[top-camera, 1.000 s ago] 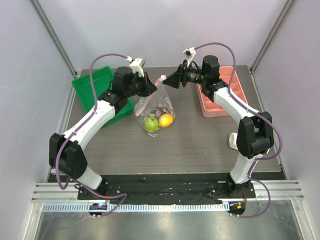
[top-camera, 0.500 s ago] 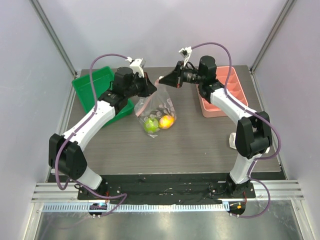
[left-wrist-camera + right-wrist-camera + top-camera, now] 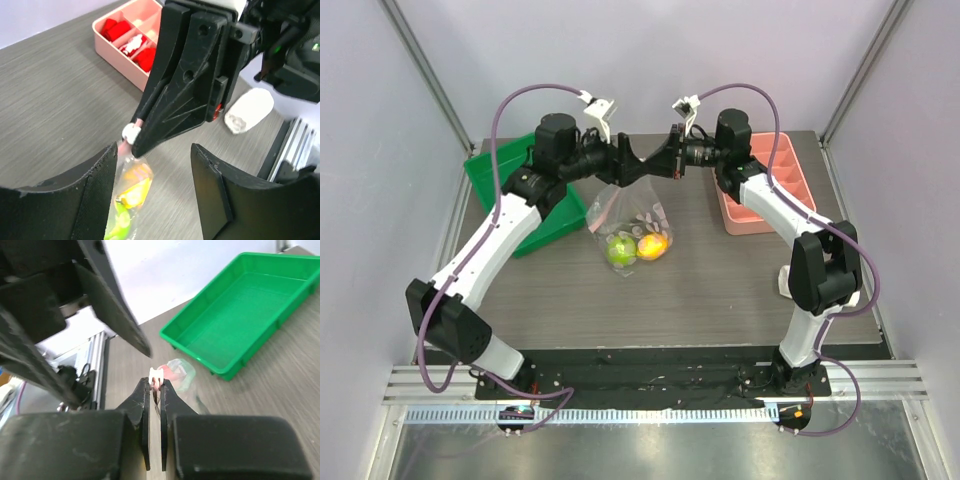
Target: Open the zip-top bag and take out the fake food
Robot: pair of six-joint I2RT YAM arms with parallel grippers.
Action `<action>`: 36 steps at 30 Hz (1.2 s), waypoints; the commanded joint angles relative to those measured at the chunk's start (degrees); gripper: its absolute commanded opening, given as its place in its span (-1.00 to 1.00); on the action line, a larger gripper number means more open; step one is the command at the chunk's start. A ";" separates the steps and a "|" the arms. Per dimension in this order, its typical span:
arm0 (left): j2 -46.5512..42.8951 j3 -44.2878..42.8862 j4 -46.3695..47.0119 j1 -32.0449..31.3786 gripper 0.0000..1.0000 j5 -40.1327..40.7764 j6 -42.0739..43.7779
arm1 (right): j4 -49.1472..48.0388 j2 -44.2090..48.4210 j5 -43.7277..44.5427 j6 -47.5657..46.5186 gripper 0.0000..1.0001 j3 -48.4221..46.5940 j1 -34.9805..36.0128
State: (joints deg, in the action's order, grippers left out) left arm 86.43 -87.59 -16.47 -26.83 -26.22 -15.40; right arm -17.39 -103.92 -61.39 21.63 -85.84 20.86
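Observation:
The clear zip-top bag (image 3: 632, 213) hangs by its pink zip strip from my right gripper (image 3: 658, 168), which is shut on the strip beside its white slider (image 3: 156, 374). Its bottom rests on the table with the fake food inside: a lime green fruit (image 3: 620, 250) and a yellow-orange fruit (image 3: 653, 245). My left gripper (image 3: 630, 166) faces the right one and stands open, holding nothing. In the left wrist view the bag (image 3: 131, 192) lies along the left finger (image 3: 97, 200), and the right gripper (image 3: 185, 85) pinches the strip just above.
A green tray (image 3: 505, 170) sits at the back left under the left arm. A pink divided tray (image 3: 790, 165) with red-and-white toy pieces (image 3: 131, 42) stands at the back right. A small white object (image 3: 787, 281) lies by the right arm's base.
My right gripper shut on the zip strip. My left gripper then let go of the bag's mouth, opened and rose a little. The bag now hangs from the right gripper.

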 commanded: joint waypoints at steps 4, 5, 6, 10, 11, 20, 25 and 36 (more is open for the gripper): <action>2.69 -0.48 -6.20 0.20 0.22 -3.84 12.93 | -0.82 0.12 -5.67 0.00 -0.97 -3.28 0.23; 2.34 0.05 -5.60 0.20 0.23 -3.75 14.68 | -0.63 0.21 -5.76 -0.27 -0.97 -3.28 0.32; 2.16 0.92 -5.59 0.20 0.26 -3.75 15.13 | -0.37 0.29 -5.94 -0.44 -0.96 -3.28 0.23; 1.63 2.34 -4.97 0.90 0.28 -6.38 18.73 | 0.07 0.03 -6.73 -0.27 -0.97 -3.54 0.32; 2.42 2.25 -5.32 1.16 0.26 -7.17 18.83 | 0.07 0.12 -6.82 -0.27 -0.97 -3.63 0.23; 4.45 3.83 -2.43 1.43 -0.84 -0.07 12.33 | 5.34 0.12 -4.36 -3.26 -0.47 -3.98 0.32; 2.95 5.41 -1.20 1.43 -0.89 0.11 11.44 | 6.75 -0.06 -4.18 -4.57 -0.42 -3.46 0.32; 1.55 3.40 -2.51 1.60 -0.91 0.82 11.09 | 10.53 -0.58 -3.40 -8.35 -0.34 -3.19 0.23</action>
State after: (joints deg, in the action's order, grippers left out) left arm 90.89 -82.17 -19.79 -25.74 -25.74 -3.22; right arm -8.29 -104.29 -65.63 16.43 -86.94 20.88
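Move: The left hand's open fingers are above the bag's pink zip strip, which lies about 8 cm below them, 1 cm ahead and 1 cm to the left. The white slider is some 3 cm ahead, 3 cm right and 4 cm down, still pinched by the right hand, from which the strip lies about 4 cm left, 2 cm back and 4 cm down. From the left hand, the green fruit lies about 9 cm back and 4 cm left, the orange fruit 8 cm back and 3 cm right, both some 22 cm down. Down goes the left hand, about 9 cm beside the right fingertips, rolling some 10 degrees left side up, then closes to pinch the strip just left of the slider. The right hand first draws back about 2 cm, keeping its pinch on the slider; as the left shuts, the right fingers part to about a third open and sink 2 cm, staying around the slider. ##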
